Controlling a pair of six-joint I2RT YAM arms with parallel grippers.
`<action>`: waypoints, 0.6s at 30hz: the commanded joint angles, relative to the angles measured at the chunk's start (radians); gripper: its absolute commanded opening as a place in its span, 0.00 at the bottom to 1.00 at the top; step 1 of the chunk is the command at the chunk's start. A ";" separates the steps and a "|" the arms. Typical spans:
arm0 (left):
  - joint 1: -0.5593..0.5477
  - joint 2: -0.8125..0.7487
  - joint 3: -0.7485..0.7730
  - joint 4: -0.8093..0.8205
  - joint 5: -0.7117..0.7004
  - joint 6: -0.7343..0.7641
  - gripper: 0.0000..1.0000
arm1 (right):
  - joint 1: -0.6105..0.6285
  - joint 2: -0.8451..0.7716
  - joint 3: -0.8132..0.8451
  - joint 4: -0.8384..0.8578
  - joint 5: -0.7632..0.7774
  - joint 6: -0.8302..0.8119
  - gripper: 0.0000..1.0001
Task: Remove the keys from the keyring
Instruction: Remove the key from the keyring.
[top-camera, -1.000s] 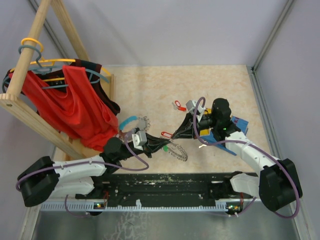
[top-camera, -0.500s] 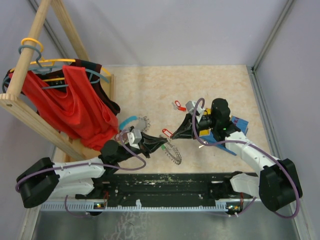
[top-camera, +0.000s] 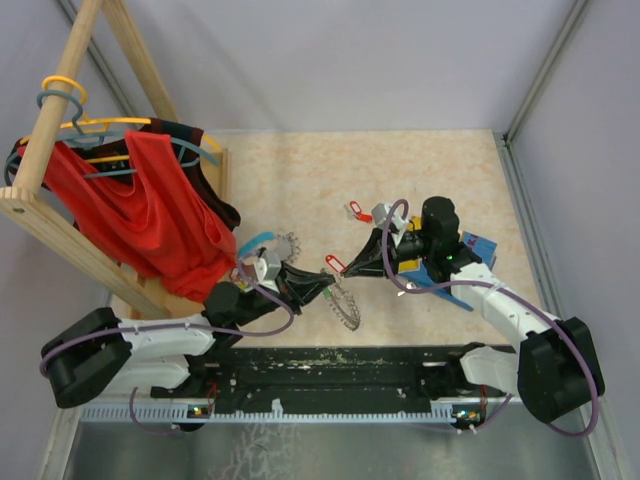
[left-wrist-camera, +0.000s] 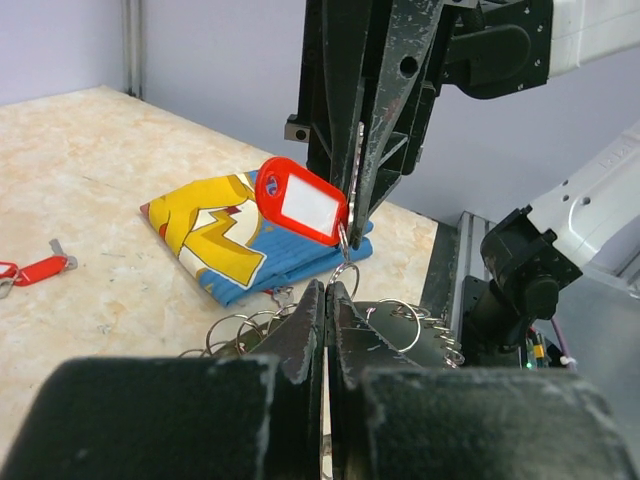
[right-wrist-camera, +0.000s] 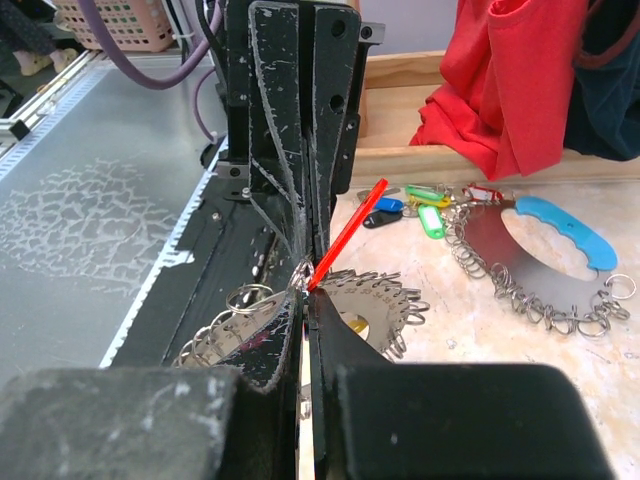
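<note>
The keyring (top-camera: 347, 308), a grey disc fringed with silver loops, hangs tilted on edge well above the table near the front middle. My left gripper (top-camera: 327, 290) is shut on its rim; in the left wrist view the loops (left-wrist-camera: 400, 318) fan out past its shut fingertips (left-wrist-camera: 328, 292). My right gripper (top-camera: 350, 266) comes from the right, shut on a red-tagged key (top-camera: 334, 262) still linked to a loop. That tag (left-wrist-camera: 303, 205) hangs at the right fingertips and shows edge-on (right-wrist-camera: 348, 232) in the right wrist view. Another red key (top-camera: 353, 209) lies loose on the table.
A second loop-fringed ring with a blue handle (top-camera: 270, 242) lies left of centre, with green, blue and black tagged keys (right-wrist-camera: 428, 215) beside it. A wooden rack with red clothes (top-camera: 150, 215) fills the left. A blue and yellow cloth (top-camera: 470, 255) lies under the right arm.
My left gripper has stayed about where it was and turned the keyring slightly. My right gripper with the red tag has barely moved.
</note>
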 joint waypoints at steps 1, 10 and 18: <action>0.019 0.051 -0.046 0.168 -0.069 -0.075 0.00 | -0.010 -0.032 0.045 0.008 -0.053 -0.019 0.00; 0.018 0.139 -0.068 0.325 0.087 0.023 0.31 | -0.013 -0.044 0.074 -0.031 -0.059 -0.019 0.00; 0.019 0.027 -0.040 0.136 0.142 0.245 0.41 | -0.013 -0.044 0.077 -0.034 -0.072 -0.019 0.00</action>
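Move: Your left fingers are shut on the small split ring, which sits practically at their pads, less than a couple of centimetres from the point between them. The red tag is about 3 cm ahead, 1 cm right and 3 cm above; the big keyring hangs with its middle roughly 2 cm back, 2 cm right and 6 cm below. From the right gripper, the split ring lies about 2 cm left, level fore and aft, and 1 cm below. Let the left gripper sink about 1.5 cm and ease back some 1 cm, then part its fingers to about 40% open so they let go of the split ring beside the red tag. While opening, roll the hand about 10 degrees, forward side rising, and lift it slightly at the end. Keep the right gripper shut and almost still, holding the key with its tag. ##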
